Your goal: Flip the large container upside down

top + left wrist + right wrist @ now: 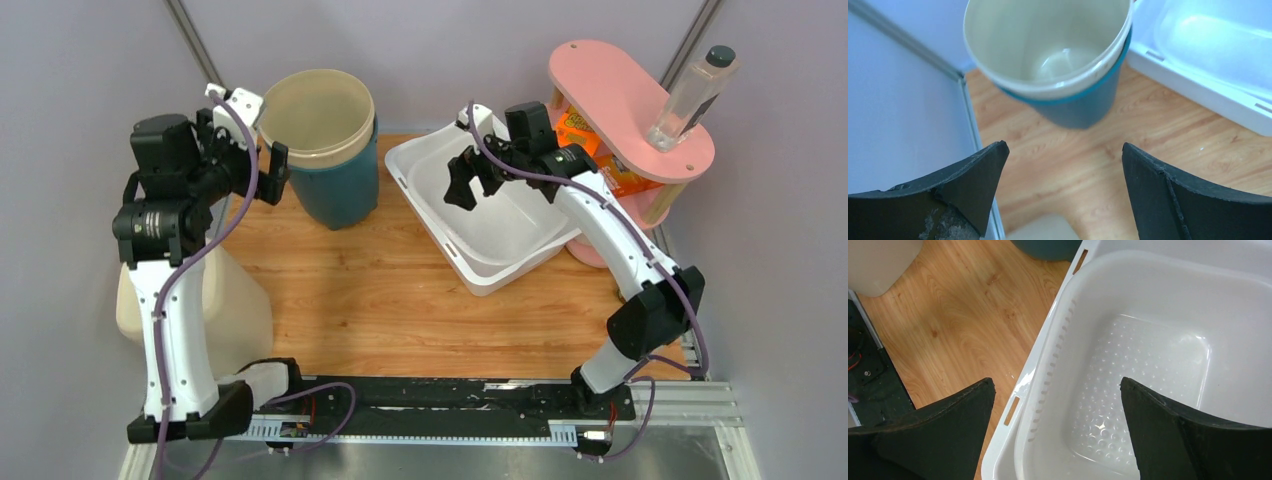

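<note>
A white rectangular tub point(500, 215) sits upright at the back right of the wooden table, its dimpled floor showing in the right wrist view point(1148, 365). A cream bucket in a teal sleeve point(325, 150) stands upright at the back left and also shows in the left wrist view point(1048, 50). My right gripper point(465, 180) is open and empty, held above the tub's left rim point(1058, 400). My left gripper point(265, 170) is open and empty, just left of the bucket and apart from it point(1065, 165).
A pink two-tier stand point(630, 90) at the back right carries a clear bottle point(690, 95) on top and an orange packet point(590, 135) below. A cream jug-like container point(235, 300) stands at the near left by my left arm. Walls close in on both sides.
</note>
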Robot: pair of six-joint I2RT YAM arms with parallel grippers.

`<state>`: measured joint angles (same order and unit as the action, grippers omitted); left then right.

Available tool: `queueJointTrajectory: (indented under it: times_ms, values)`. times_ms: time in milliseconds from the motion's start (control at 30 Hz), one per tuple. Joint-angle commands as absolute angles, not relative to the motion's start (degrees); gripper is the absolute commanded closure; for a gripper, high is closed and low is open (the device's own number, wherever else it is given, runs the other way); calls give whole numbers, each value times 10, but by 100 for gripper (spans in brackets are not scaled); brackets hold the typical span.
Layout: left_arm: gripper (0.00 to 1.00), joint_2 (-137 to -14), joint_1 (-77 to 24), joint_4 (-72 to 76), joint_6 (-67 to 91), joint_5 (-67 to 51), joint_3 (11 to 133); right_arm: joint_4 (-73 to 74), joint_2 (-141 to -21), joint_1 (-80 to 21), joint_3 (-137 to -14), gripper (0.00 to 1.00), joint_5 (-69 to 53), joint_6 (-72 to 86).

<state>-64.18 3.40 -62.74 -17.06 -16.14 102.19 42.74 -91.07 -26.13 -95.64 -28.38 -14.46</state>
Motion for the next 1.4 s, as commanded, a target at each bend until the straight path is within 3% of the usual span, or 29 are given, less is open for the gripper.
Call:
queueJointTrajectory:
  times_ms: [0,167,467,833,1033,1133,1367]
  values:
    - [6,-700,21,-529,-229,-315,1062,434,-946,-268,-1008,1,-296,-145]
    - [12,-788,-40,-537,-285,-325,1106,409,-963,-272,-1010,1,-334,-115]
    - [24,-975,-61,-577,-177,-347,1238,381,-994,-272,-1028,1,-370,-60]
    - [34,-1035,-68,-596,-123,-358,1256,372,-1006,-272,-1039,0,-353,-51]
    - [49,-1030,-73,-595,-110,-376,1238,371,-1004,-272,-1024,0,-353,-48]
    - [64,-1020,-74,-596,-110,-378,1231,369,-1003,-272,-1017,0,-353,-50]
    - [83,-1001,-73,-613,-124,-361,1235,359,-1028,-272,-1045,0,-353,-28]
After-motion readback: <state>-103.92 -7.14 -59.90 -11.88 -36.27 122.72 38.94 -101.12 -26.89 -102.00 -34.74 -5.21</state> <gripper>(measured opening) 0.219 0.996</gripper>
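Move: The round beige container nested in the blue bin is what I want: its middle is about 23 cm ahead of my left hand, 6 cm right and 19 cm below, its rim much closer below. The upside-down square container lies roughly 13 cm behind this hand, 17 cm left and 28 cm down; the white tub about 18 cm ahead, 39 cm right, 35 cm down. From my right hand, the round container is some 15 cm ahead, 30 cm left, 7 cm below. I swing my left hand about 15 cm forward and 13 cm right to the round container's near right rim, sinking some 8 cm in the later part while turning the wrist clockwise and tipping it down. With the rim between the fingers I stop and close them nearly shut, pinching it. My open right hand shifts about 5 cm, mostly left, above the white tub. ##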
